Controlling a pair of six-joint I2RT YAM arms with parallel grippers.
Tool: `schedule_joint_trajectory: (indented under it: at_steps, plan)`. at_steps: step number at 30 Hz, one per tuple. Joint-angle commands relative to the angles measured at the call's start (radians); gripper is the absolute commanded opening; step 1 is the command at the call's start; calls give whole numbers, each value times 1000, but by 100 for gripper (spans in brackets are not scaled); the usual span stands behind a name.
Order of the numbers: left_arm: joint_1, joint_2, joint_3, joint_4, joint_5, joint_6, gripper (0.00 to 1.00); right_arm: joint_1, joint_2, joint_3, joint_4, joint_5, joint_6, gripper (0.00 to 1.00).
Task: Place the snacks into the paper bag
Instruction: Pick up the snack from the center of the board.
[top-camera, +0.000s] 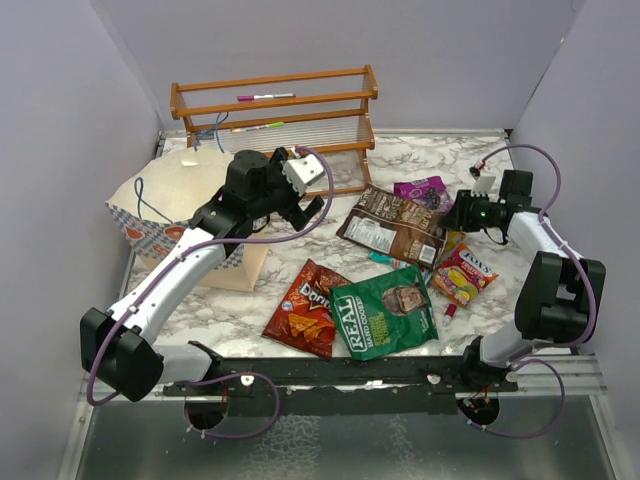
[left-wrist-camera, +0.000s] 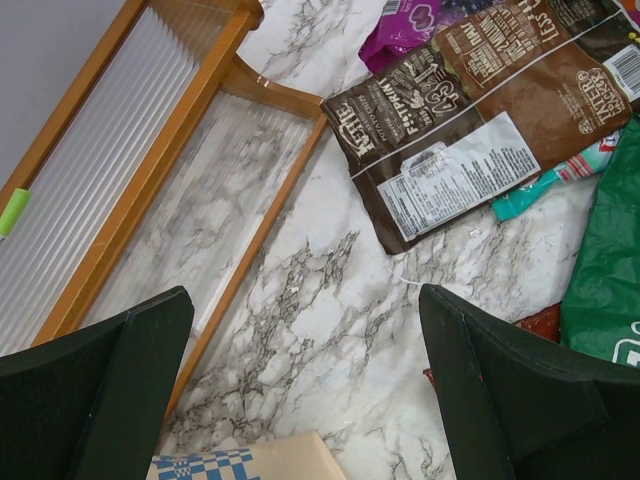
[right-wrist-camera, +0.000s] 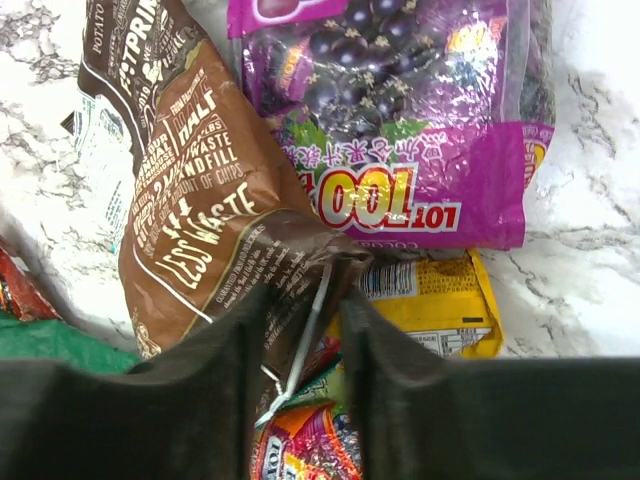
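Observation:
The snacks lie spread over the marble table: a red Doritos packet (top-camera: 305, 308), a green REAL packet (top-camera: 385, 312), a glossy brown bag (top-camera: 392, 225), a magenta candy pack (top-camera: 425, 190), a red-yellow pack (top-camera: 463, 272) and a teal pack (top-camera: 385, 260). The checkered paper bag (top-camera: 150, 205) stands at the left with its mouth open. My right gripper (right-wrist-camera: 303, 300) is closing on a bunched corner of the brown bag (right-wrist-camera: 190, 210), beside the magenta pack (right-wrist-camera: 400, 110). Wide open and holding nothing, my left gripper (left-wrist-camera: 305, 300) hangs over bare marble between the paper bag (left-wrist-camera: 240, 462) and the brown bag (left-wrist-camera: 470, 130).
A wooden rack (top-camera: 275, 110) with markers on its shelves stands at the back, just behind my left gripper. A tiny red-pink object (top-camera: 450, 311) lies next to the green packet. Grey walls close in both sides.

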Motion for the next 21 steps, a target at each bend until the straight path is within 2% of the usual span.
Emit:
schedule_joint_trajectory:
  at_steps: [1, 3, 4, 9, 14, 21]
  plan:
    - [-8, -3, -13, 30, -2, 18, 99, -7, -35, 25, 54, -75, -24, 21]
    - [-10, -4, -12, 31, 1, 15, 99, -7, -45, 45, 48, -85, -52, 6]
    - [-12, -5, -10, 29, 7, 15, 99, -7, -50, 57, 40, -96, -70, 2]
    - [-14, -2, 2, 27, 28, 19, 99, -7, -94, 112, -12, -211, -177, 1]
    - [-17, 25, 37, -2, 71, 61, 99, -6, -140, 198, -149, -345, -335, 1]
    - [-27, 74, 112, -72, 277, 161, 98, 28, -175, 341, -396, -453, -578, 1]
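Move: The brown chip bag lies on the board, its middle some 13 cm left of the right hand, level with it and slightly below; its near right corner is already between those half-shut fingers. From the right hand, the purple grape pack is about 8 cm ahead and 5 cm left, the red-yellow candy bag roughly 13 cm back and 4 cm right. For the left hand, the brown chip bag is around 21 cm right, 2 cm ahead and 20 cm below. The brown chip bag's right corner is pinched as the right fingers finish closing, then drawn up off the board. That hand rises some 14 cm, quickening after a slow start, and edges left, while its fingers tip up towards level and swing counter-clockwise about 25 degrees. Late on, the open left hand shifts about 2 cm right, towards the bag. ##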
